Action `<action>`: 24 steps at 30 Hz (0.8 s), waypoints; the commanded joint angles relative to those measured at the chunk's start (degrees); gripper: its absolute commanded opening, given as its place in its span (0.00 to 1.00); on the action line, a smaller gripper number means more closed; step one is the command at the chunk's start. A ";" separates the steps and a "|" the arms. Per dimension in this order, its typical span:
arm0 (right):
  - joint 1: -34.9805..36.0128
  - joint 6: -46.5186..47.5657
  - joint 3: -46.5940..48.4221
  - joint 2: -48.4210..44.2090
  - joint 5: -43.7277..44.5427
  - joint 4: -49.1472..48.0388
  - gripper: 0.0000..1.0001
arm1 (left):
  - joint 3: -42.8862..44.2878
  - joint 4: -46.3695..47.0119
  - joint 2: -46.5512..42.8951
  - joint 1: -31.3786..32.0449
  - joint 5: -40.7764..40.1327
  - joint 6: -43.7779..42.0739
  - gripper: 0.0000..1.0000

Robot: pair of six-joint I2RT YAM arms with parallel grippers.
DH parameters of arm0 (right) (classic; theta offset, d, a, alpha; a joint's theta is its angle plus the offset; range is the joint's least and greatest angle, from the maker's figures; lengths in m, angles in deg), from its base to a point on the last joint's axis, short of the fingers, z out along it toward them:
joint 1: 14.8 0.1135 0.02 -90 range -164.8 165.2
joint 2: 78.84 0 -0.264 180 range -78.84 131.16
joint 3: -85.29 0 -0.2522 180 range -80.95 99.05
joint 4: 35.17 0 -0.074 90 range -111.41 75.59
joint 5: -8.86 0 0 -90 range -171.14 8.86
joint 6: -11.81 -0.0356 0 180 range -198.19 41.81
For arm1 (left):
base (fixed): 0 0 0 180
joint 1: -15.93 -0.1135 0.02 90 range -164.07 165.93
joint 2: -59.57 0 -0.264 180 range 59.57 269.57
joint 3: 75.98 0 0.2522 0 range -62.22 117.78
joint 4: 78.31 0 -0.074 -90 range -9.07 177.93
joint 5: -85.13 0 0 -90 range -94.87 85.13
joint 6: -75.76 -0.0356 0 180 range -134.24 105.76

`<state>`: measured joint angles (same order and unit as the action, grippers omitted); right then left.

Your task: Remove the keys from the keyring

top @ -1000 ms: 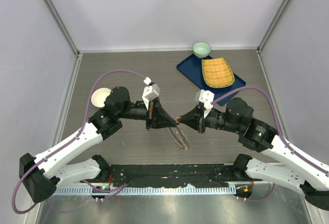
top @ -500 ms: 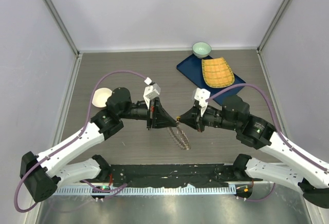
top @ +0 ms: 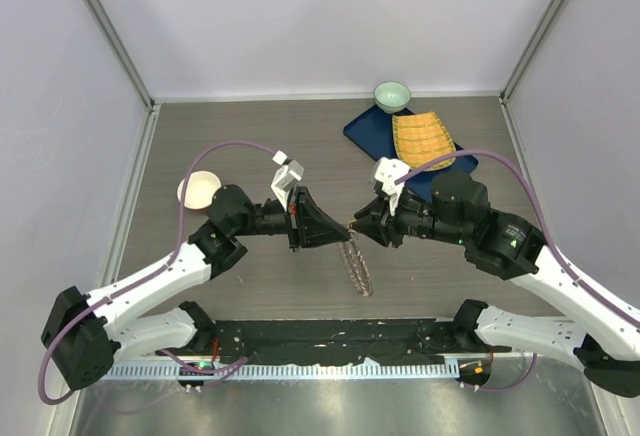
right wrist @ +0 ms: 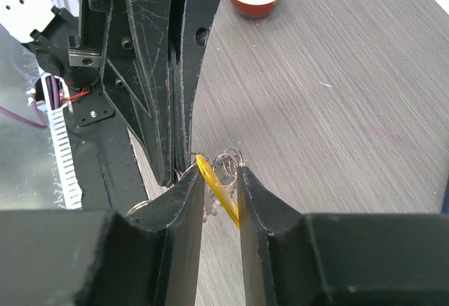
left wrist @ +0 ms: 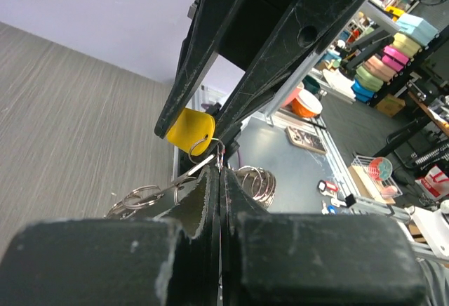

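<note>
The keyring [top: 357, 268] hangs edge-on between the two arms, fringed with small split rings. My left gripper [top: 343, 233] is shut, and in the left wrist view [left wrist: 222, 173] it pinches the thin wire of the ring at its tips. My right gripper [top: 353, 226] meets it tip to tip from the right. In the right wrist view its jaws [right wrist: 217, 176] stand slightly apart, with a yellow-headed key [right wrist: 223, 195] lying slantwise in the gap. The same yellow key head [left wrist: 189, 130] shows just beyond the left fingertips. Small split rings [left wrist: 257, 180] dangle beside it.
A small white bowl [top: 198, 190] sits on the table left of the left arm. At the back right lies a blue tray [top: 362, 134] with a yellow woven plate [top: 422, 141] on it, and a green bowl [top: 392, 95] stands behind it.
The right jaws, shut a second ago, have parted around the yellow key head. Both wrists have shifted a little and the keyring now hangs straighter below the fingertips.
</note>
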<state>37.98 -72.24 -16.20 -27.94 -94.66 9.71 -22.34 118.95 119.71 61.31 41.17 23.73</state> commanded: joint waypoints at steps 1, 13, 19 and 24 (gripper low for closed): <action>0.05 0.02 4.24 0.78 3.67 -0.27 0.31 | -1.29 10.10 0.86 0.67 -1.39 4.38 0.00; 0.05 7.40 14.25 6.23 6.57 6.42 0.46 | -2.17 18.19 3.14 0.67 -0.25 10.09 0.00; 0.05 8.81 17.60 8.96 6.23 9.31 0.50 | -3.58 23.63 4.46 0.76 -2.26 12.21 0.00; -0.04 9.95 19.53 9.84 5.70 15.19 0.52 | -4.19 29.44 6.39 0.67 -2.89 14.76 0.00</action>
<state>37.98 -64.02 -0.50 -18.41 -89.52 22.58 -26.38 138.99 125.08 61.66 38.87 35.89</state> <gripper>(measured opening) 0.517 0.010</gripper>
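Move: The yellow tag sits at the right hand's partly open fingertips, about 2 cm to the left of the hand point and level with it. The keyring hangs below the tag, its middle about 2 cm back, 2 cm left and 7 cm down from the right hand. From the left hand's shut fingertips, the yellow tag is some 2 cm forward, 3 cm right and 1 cm up. The right hand spreads its already parted fingers from about a third to about half open and backs off the yellow tag, going some 3 cm forward and up while its left-pointing fingertips dip about 10 degrees. The left hand stays shut on the keyring and keeps it hanging, rising about 1 cm with a slight drift to the right as its fingertips tip upward about 10 degrees. ##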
